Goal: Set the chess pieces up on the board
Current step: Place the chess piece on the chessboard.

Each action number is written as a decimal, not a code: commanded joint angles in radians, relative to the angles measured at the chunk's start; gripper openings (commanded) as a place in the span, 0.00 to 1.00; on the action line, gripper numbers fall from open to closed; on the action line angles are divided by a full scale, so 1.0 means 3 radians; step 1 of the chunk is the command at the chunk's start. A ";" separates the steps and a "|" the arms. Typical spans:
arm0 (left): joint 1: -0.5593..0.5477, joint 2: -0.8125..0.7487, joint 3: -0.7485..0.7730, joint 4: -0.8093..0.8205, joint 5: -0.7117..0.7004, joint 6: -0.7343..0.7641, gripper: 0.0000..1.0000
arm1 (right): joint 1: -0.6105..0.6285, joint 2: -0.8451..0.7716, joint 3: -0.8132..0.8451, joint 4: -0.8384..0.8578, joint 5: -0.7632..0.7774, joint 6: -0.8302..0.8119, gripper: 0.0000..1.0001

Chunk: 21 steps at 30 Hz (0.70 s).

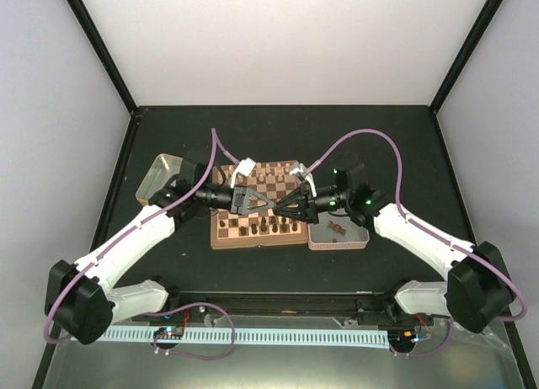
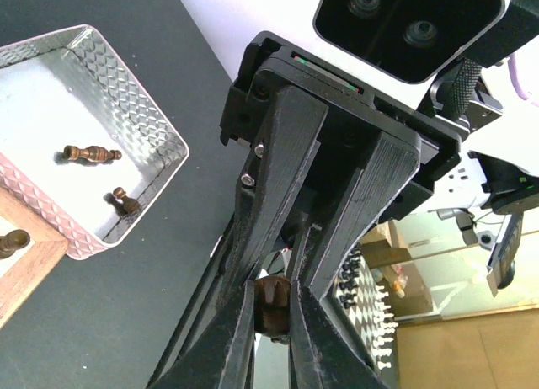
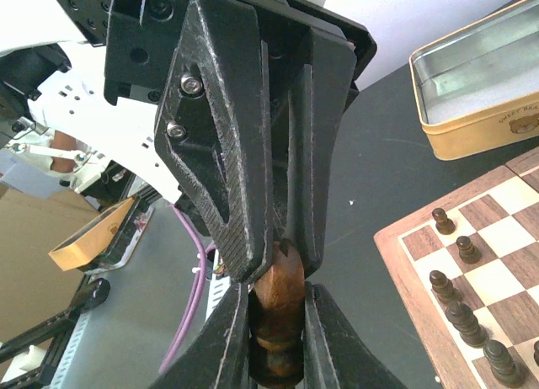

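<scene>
My left gripper (image 1: 266,205) and right gripper (image 1: 278,207) meet tip to tip a little above the board (image 1: 257,242). Both are closed on one dark brown chess piece. In the left wrist view the piece (image 2: 272,303) sits between my left gripper's (image 2: 272,292) jaws, with the right gripper's fingers (image 2: 278,178) coming in from above. In the right wrist view the long piece (image 3: 278,322) lies between my right gripper's (image 3: 278,288) jaws. Its top is pinched by the left gripper's fingers (image 3: 227,153). Several dark pieces (image 3: 468,250) stand in a row near the board's rim (image 3: 389,242).
A pink-sided silver tin (image 1: 313,242) at the board's right holds two dark pieces (image 2: 91,154) (image 2: 125,202). A gold tin (image 1: 150,180) lies left of the board and shows in the right wrist view (image 3: 480,128). White walls rise behind the table.
</scene>
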 commanded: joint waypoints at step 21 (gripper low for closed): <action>-0.0034 -0.0918 -0.0134 -0.1622 -0.3375 0.0609 0.01 | 0.0025 -0.0440 -0.0291 -0.0251 0.1844 0.0008 0.79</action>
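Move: The left hand, already gripping the dark chess piece together with the right, has the empty squares at the left end of the dark rows about 9 cm to its left, 4 cm ahead and some 22 cm below. The dark pieces already set stand roughly 3 cm ahead and 1 cm left, equally low. From the right hand, the loose pieces in the pink box lie around 15 cm right, 3 cm ahead and 24 cm down; those set dark pieces are about 3 cm ahead, 1 cm left. The right fingers open wide and let go of the dark piece, while the left fingers keep their pinch on it. After a brief hold the left hand carries it away leftward, about 8 cm, and also forward and down over the board, swinging counter-clockwise some 30 degrees with the fingers tipping downward. The emptied right hand sinks, eases forward and then right, turning clockwise. ##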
